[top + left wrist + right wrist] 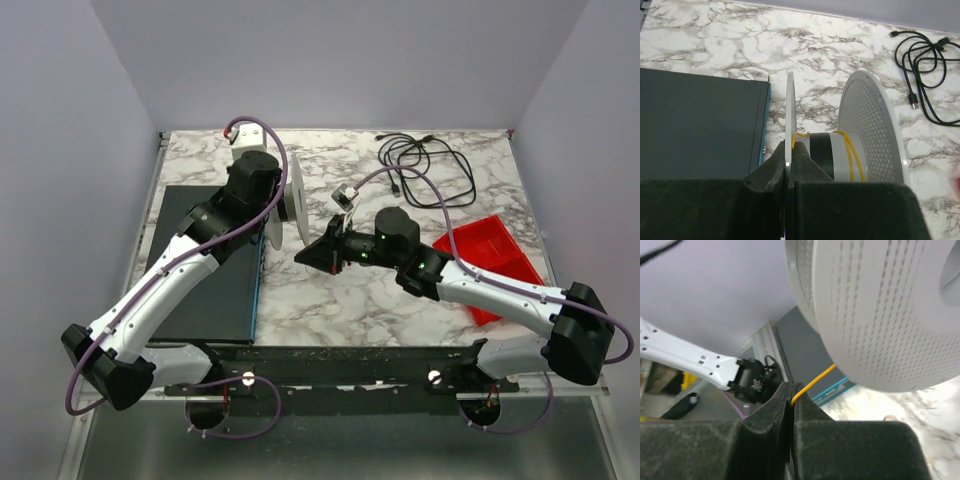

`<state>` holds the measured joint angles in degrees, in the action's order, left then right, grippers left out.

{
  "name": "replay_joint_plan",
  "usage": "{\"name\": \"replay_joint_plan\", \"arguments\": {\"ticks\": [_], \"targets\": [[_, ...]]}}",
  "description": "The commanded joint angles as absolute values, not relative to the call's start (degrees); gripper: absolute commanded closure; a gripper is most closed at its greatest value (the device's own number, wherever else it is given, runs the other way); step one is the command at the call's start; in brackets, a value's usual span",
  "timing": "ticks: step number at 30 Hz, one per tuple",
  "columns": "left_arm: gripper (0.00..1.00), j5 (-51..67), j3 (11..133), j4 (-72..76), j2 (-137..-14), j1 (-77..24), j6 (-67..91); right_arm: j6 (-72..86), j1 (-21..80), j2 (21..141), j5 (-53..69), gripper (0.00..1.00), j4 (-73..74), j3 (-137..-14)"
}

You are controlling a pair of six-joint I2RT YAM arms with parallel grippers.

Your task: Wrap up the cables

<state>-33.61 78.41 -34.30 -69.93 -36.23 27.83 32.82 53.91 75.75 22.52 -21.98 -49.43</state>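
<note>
The black cables (pixel 425 165) lie in a loose tangle at the back right of the table, also seen in the left wrist view as cables (pixel 925 55). A white spool (pixel 287 205) is held up over the table. My left gripper (pixel 788 150) is shut on its thin near flange (pixel 790 100). The perforated far flange (pixel 872 125) stands to the right. A thin yellow cord (pixel 852 155) runs round the grey hub (pixel 832 155). My right gripper (pixel 791 390) is shut on that yellow cord (pixel 815 380), just right of the spool and below its flange (pixel 880 315).
A dark flat box (pixel 205 270) lies at the left, its edge close to the spool. A red tray (pixel 490 260) sits at the right, beside the right arm. A small camera sits on the right gripper (pixel 312 256).
</note>
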Motion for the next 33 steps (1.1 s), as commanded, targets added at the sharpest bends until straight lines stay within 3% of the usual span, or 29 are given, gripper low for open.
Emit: {"name": "replay_joint_plan", "arguments": {"ticks": [1,11,27,33], "targets": [[1.00,-37.27,75.63,-29.88,-69.62,-37.58,20.32,21.49,54.85,73.57,17.81,0.99,-3.31,-56.82],[1.00,-33.85,72.54,-32.85,-69.52,-40.48,18.46,14.47,54.84,75.82,6.61,0.97,7.00,-62.97],[1.00,-36.72,79.02,-37.72,-75.53,-40.48,16.54,14.50,54.84,74.47,20.57,0.92,7.17,-57.60],[1.00,-32.83,80.24,-39.53,-76.71,-40.49,14.24,12.13,54.84,72.62,7.03,0.91,13.09,-60.71]]}}
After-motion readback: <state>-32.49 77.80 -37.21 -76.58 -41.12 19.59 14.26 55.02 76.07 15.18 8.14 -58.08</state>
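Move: The left hand already holds the spool by its left flange, the hub about 4 cm to its right, 3 cm ahead and 5 cm lower. The hub is roughly 15 cm ahead of the right fingers, which pinch the yellow cable, and 4 cm to their left, about level. On the table, some 30 cm below the left hand, the dark box lies 17 cm left and 8 cm back, the black cables 18 cm ahead and 43 cm right. Keeping its pinch on the flange, the left hand lowers the spool about 5 cm and carries it some 3 cm to the right, rolling it left side up by 10 to 15 degrees and nosing it slightly down. The right hand, with the yellow cable still between its fingers, first swings nearly 3 cm forward and a little right, then comes back and sinks to end about 5 cm lower and 3 cm right, its fingers tipping down some 25 degrees as the grip effort falls off towards the end. ##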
